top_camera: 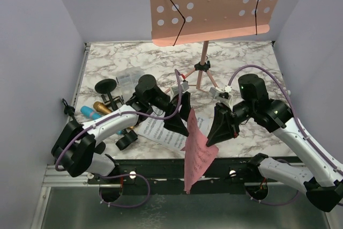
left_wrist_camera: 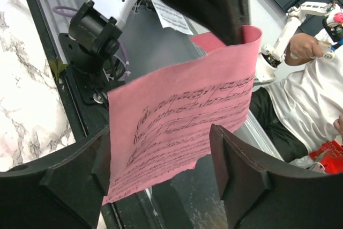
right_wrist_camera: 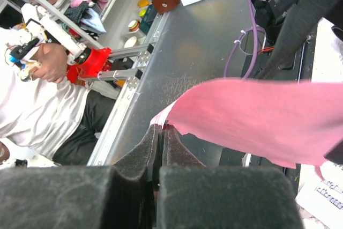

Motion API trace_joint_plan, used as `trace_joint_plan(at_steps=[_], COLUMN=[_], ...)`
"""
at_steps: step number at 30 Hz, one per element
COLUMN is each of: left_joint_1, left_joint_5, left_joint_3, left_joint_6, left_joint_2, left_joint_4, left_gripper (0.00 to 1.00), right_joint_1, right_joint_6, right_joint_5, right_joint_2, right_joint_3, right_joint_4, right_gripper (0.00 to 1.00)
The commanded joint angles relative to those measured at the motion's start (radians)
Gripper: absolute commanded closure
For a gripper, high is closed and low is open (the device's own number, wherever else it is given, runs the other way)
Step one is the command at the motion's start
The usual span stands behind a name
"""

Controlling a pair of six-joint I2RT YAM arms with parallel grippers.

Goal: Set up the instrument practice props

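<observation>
A pink sheet-music page (top_camera: 197, 151) hangs in the air over the table's near edge. My right gripper (top_camera: 218, 128) is shut on one of its edges, and in the right wrist view the closed fingertips (right_wrist_camera: 163, 130) pinch the pink page (right_wrist_camera: 257, 113). My left gripper (top_camera: 179, 112) stands open at the page's other side. In the left wrist view the pink page (left_wrist_camera: 182, 122) hangs between the left gripper's (left_wrist_camera: 161, 178) spread fingers (left_wrist_camera: 249, 178), and its left edge lies close to one pad. The pink perforated music rack (top_camera: 214, 4) stands on thin tripod legs (top_camera: 201, 76) at the back.
A white music page (top_camera: 161, 132) lies on the marble table (top_camera: 252, 63) under the left arm. Gold (top_camera: 102, 107) and blue (top_camera: 88, 113) microphones, two black round-based mounts (top_camera: 105, 86) (top_camera: 127, 141) and a clear plastic box (top_camera: 128, 79) sit at the left. Walls enclose three sides.
</observation>
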Motion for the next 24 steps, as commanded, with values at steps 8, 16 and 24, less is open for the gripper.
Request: trace_joint_plan(at_steps=[8, 16, 24], left_joint_1=[0.009, 0.072, 0.228], left_joint_5=[-0.048, -0.121, -0.206], left_joint_3=[-0.056, -0.159, -0.209], left_joint_6=[-0.068, -0.134, -0.195], left_joint_2=[-0.126, -0.24, -0.43], left_joint_4=[0.044, 0.044, -0.079], left_gripper=[0.46, 0.78, 1.0], right_joint_1=[0.007, 0.007, 0.007], right_joint_6=[0.006, 0.046, 0.216], right_joint_5=[0.059, 0.143, 0.728], right_joint_2=[-0.014, -0.034, -0.035], right_joint_3=[-0.008, -0.02, -0.039], right_joint_4=[-0.014, -0.016, 0.022], right_gripper=[1.0, 1.0, 0.54])
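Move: Hanging from the right hand's shut fingers, the pink music sheet has its middle about 8 cm back, 5 cm right and 3 cm below the left hand, its near edge already between that hand's open fingers. From the right hand the middle is some 2 cm back, 4 cm left and 7 cm down. The white music sheet lies on the table roughly 9 cm ahead, 7 cm left and 22 cm below the left hand. Closing on the near edge of the pink sheet, the left fingers pinch it while the hand eases back and up a little, then draws it about 5 cm left and slightly higher, turning some 15 degrees counter-clockwise. The right hand keeps its hold almost still, then late on slips forward about 4 cm and down, turning clockwise, its fingers starting to part to let the sheet go. ##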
